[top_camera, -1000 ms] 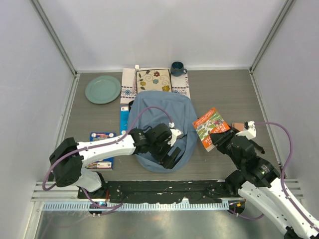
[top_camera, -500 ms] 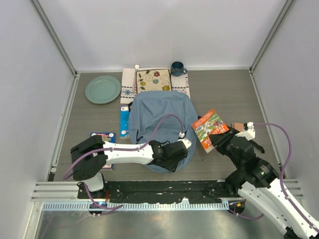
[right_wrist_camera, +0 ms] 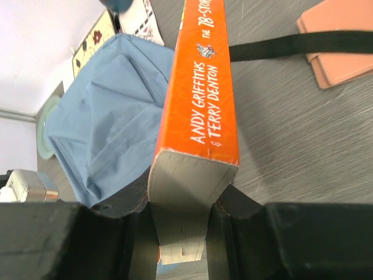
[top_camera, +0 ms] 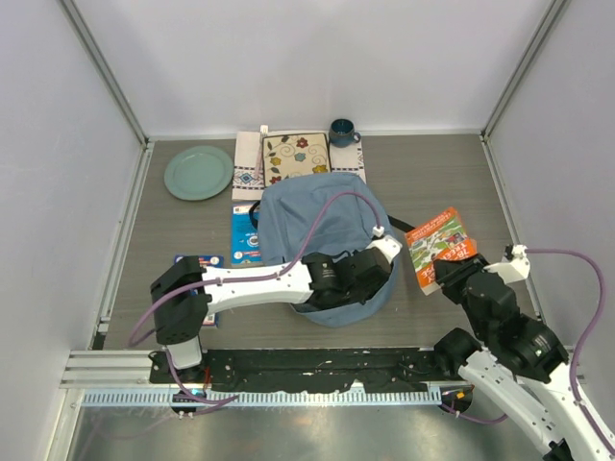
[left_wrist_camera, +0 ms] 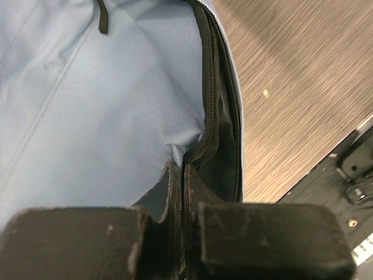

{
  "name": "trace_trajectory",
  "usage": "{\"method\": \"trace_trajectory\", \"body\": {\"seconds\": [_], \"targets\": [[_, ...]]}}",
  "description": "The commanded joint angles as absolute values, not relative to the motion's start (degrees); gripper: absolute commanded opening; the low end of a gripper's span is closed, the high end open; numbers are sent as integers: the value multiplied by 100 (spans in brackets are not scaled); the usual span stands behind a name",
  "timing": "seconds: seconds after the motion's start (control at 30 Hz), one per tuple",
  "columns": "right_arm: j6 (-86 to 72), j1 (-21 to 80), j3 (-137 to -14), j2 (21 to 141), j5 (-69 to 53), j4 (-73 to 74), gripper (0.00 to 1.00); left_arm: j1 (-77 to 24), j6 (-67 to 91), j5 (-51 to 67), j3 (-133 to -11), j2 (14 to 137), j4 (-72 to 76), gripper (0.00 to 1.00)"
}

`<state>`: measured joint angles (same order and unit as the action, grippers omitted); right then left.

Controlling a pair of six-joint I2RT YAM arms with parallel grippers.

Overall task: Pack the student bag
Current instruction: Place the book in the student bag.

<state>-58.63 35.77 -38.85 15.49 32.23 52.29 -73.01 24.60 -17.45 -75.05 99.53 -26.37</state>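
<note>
The student bag (top_camera: 322, 226), a light-blue fabric backpack, lies in the middle of the table with its near edge raised. My left gripper (top_camera: 370, 280) is at the bag's near right corner. In the left wrist view that gripper (left_wrist_camera: 183, 233) is shut on the dark zipper edge (left_wrist_camera: 211, 116) of the bag (left_wrist_camera: 105, 116), and the opening gapes a little beside it. My right gripper (top_camera: 463, 277) is shut on an orange paperback book (top_camera: 440, 240) right of the bag. The right wrist view shows the book (right_wrist_camera: 201, 99) clamped spine-up in that gripper (right_wrist_camera: 180, 233), with the bag (right_wrist_camera: 99, 116) to its left.
A green plate (top_camera: 198, 172), a dark mug (top_camera: 341, 132) and an embroidered white mat (top_camera: 248, 163) with a floral square on it sit at the back. Two blue books (top_camera: 245, 235) (top_camera: 197, 261) lie left of the bag. A pink flat thing (right_wrist_camera: 341, 49) and a black strap (right_wrist_camera: 291, 42) lie beyond the held book.
My left gripper closed on the bag's zipper edge and swung right, dragging the bag's near edge with it. The right arm carried the orange book a little to the right.
</note>
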Motion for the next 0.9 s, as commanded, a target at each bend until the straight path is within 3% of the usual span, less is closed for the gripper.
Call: {"method": "trace_trajectory", "body": {"seconds": [0.0,0.33,0.87], "targets": [[-5854,3577,-4551,1389,4086,5351,1,-7321,2066,-2064,-8435,10291,-2338,0],[-5985,3577,-5422,1283,3912,5879,1,-6944,2003,-2892,-9466,10223,-2778,0],[-6337,3577,-5573,1169,880,5143,1,-6293,2769,-3120,-9536,9545,-2487,0]]}}
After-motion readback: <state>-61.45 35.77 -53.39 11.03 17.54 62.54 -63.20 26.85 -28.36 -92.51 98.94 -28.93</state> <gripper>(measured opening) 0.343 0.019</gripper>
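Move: From the left gripper, already shut on the bag's zip edge, the mouth of the student bag lies about 4 cm left, 1 cm ahead and 6 cm below. The book in the right gripper has its middle roughly 6 cm ahead, 12 cm right and 9 cm up from the left gripper. From the right gripper that mouth is some 20 cm left, 2 cm back and 14 cm down; the tan wallet is about 12 cm ahead, 9 cm right and 17 cm below. Keep the left gripper pinched on the bag's zip edge and peel that edge up and forward, roughly 12 cm each way, swinging right at first and back again, while turning the wrist counter-clockwise. Meanwhile raise the still-gripped book about 6 cm and draw it back nearly as far, bearing right, then left, and roll its left side up late on. ##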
